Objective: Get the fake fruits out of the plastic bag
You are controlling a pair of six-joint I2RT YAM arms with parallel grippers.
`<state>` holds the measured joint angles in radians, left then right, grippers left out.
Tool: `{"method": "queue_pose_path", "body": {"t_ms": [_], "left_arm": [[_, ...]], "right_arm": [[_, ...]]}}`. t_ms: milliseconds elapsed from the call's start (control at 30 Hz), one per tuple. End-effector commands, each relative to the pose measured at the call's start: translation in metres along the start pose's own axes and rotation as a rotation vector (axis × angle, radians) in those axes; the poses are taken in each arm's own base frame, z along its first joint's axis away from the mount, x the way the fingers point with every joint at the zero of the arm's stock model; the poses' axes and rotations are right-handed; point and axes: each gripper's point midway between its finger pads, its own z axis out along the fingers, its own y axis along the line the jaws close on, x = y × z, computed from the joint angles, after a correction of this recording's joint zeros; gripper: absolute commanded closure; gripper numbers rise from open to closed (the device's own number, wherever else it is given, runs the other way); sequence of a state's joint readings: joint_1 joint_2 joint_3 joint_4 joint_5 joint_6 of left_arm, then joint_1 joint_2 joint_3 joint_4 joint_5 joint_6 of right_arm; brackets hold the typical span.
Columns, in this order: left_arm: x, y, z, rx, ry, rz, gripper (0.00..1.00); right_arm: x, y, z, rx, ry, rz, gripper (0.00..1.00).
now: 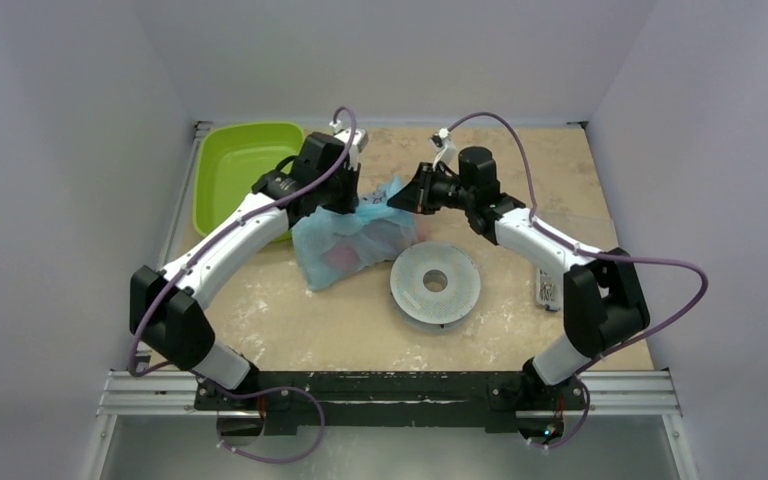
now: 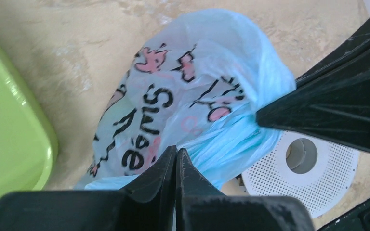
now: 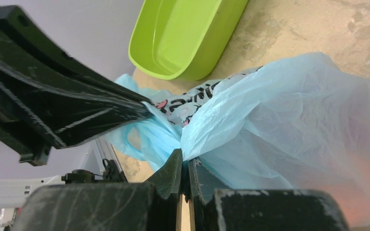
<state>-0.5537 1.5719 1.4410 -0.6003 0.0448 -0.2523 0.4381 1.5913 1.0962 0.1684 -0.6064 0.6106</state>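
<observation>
The light-blue plastic bag (image 1: 350,240) with its printed white panel (image 2: 173,101) lies at the middle of the table, its upper edge lifted. My left gripper (image 1: 352,196) is shut on the bag's edge (image 2: 176,153). My right gripper (image 1: 396,194) is shut on a bunched fold of the bag (image 3: 185,156). The two grippers hold it close together at its top. The fake fruits are inside the bag and show only as a reddish blur through the film (image 1: 340,255), also in the right wrist view (image 3: 366,178).
A lime-green tray (image 1: 240,170) stands at the back left, beside the bag. A white perforated disc with a centre hole (image 1: 436,283) lies right of the bag. A small grey object (image 1: 546,290) lies near the right arm.
</observation>
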Motion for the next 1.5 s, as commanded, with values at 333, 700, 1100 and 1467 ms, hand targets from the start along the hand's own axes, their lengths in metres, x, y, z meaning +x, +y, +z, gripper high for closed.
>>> {"method": "queue_pose_path", "body": {"t_ms": [333, 700, 1100, 1467], "left_arm": [[0.018, 0.043, -0.098, -0.204, -0.323, -0.252, 1.00], [0.038, 0.022, -0.101, -0.067, -0.294, -0.255, 1.00], [0.040, 0.017, -0.087, -0.048, -0.271, -0.321, 1.00], [0.043, 0.008, -0.092, 0.009, -0.259, -0.283, 1.00]], "right_arm": [[-0.040, -0.049, -0.032, 0.052, -0.188, 0.230, 1.00], [-0.054, -0.072, -0.037, 0.300, -0.176, 0.020, 1.00], [-0.055, -0.019, -0.076, 0.507, -0.269, -0.247, 0.51], [-0.012, 0.014, -0.049, 0.277, -0.210, -0.043, 0.35]]}}
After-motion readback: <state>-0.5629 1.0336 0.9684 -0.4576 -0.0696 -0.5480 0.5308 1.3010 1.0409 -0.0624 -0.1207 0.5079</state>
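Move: Both my hands are already shut on the blue handle end of the plastic bag, about 7 cm apart. The bag's fruit-filled body lies some 4 cm back, 1 cm right and 10 cm below my left hand; from my right hand it is about 4 cm back, 7 cm left and 10 cm below. From my left hand the white reel is roughly 14 cm back and 17 cm right, the green tray some 7 cm ahead and 22 cm left, both about 12 cm down. I pull the bag's handles apart: my left hand keeps its pinch and goes about 8 cm back and 6 cm left, rising first, then settling partway down. My right hand draws some 6 cm right, edging forward, then opens and lets go of its handle as it turns some 20 degrees clockwise and backs off up and back, dipping slightly at the end. ##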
